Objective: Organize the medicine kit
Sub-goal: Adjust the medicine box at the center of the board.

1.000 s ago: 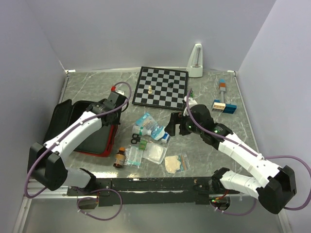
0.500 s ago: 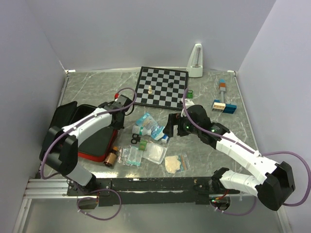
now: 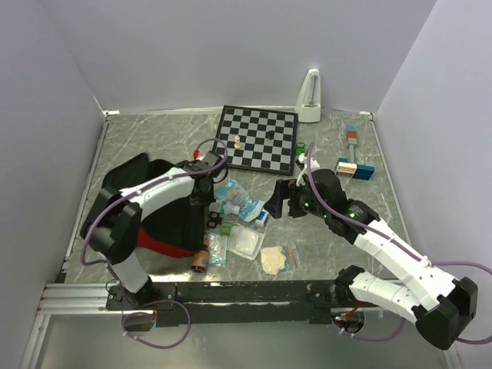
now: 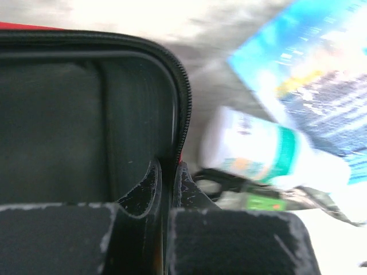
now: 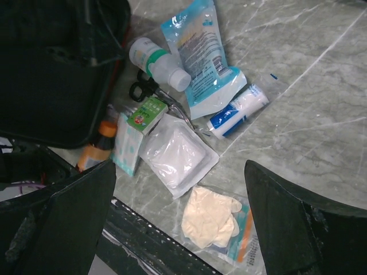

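Observation:
The medicine kit (image 3: 163, 224), a red case with black lining, lies open at the left of the table. My left gripper (image 3: 206, 197) is shut on its zipped right rim, and the left wrist view shows the jaws (image 4: 168, 169) pinching that rim beside the black lining (image 4: 63, 120). My right gripper (image 3: 280, 197) hangs open above the loose supplies; its fingers (image 5: 80, 217) stand wide apart over a clear gauze packet (image 5: 178, 152). Around that lie a white bottle (image 5: 156, 60), a blue pouch (image 5: 198, 51), a bandage roll (image 5: 238, 109), a small green box (image 5: 146, 113) and bagged gloves (image 5: 213, 217).
An amber bottle (image 3: 201, 260) lies against the kit's near right corner. A chessboard (image 3: 256, 138) with two pieces sits behind the supplies, a white metronome (image 3: 310, 96) at the back wall, and coloured blocks (image 3: 354, 165) at the right. The arms' rail (image 3: 246, 292) runs along the near edge.
My left gripper has swung right and nearer, dragging the kit's rim toward the supplies. The amber bottle has been pushed nearer and right. My right gripper has drifted slightly right, still open.

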Tool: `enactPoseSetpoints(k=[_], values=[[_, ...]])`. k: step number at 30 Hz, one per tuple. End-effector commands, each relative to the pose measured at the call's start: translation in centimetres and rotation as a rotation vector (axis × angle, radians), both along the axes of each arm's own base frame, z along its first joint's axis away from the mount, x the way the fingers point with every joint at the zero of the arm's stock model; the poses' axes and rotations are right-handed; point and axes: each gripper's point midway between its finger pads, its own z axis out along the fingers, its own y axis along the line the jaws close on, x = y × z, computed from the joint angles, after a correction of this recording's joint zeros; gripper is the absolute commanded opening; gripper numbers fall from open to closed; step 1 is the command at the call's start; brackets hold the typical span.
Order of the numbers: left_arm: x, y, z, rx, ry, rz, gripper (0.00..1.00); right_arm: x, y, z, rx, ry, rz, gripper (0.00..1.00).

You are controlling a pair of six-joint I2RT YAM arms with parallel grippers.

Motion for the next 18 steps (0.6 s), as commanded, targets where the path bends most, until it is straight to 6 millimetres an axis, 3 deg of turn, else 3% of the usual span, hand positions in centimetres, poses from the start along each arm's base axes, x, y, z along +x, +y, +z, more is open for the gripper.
enactPoseSetpoints(k=[1,9,13,18], values=[[-2.2,-9.3,-3.0,-0.343,0.121,-0.034,0.01,0.2,-0.8,2.0,-0.001,-0.053,-0.031,1.00],[-2.0,-7.4,-0.6,-0.342,0.013,-0.028,0.01,0.0,-1.5,2.1,-0.013,-0.078,-0.041,1.00],[-1.9,-6.9,1.4,-0.373,-0.038,-0.033,0.01,0.2,-1.0,2.1,-0.004,-0.073,-0.031,1.00],[-1.6,-5.6,2.4,-0.362,-0.075,-0.021,0.01,0.2,-0.5,2.0,0.005,-0.066,-0.013,1.00]])
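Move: Pinched between the left fingers is the right wall's rim of the medicine box, near its far corner; the box's middle lies about 9 cm to this hand's left, 3 cm back and 3 cm lower. Some 5 cm below the hand, the scissors' handles are 4 cm right and 2 back, the white bottle 9 right and 2 ahead, the brown bottle straight back about 13 cm. From the right hand the box is some 32 cm left, 5 ahead and 17 below. Pulling to the right from the box's rim, the left hand travels about 6 cm towards the scissors, its fingertips swinging out rightward nearly 20 degrees. Its fingers come off the rim and close on nothing; the hand sinks and draws back some 3 cm, then rises by about as much, ending empty over the scissors and green box. ##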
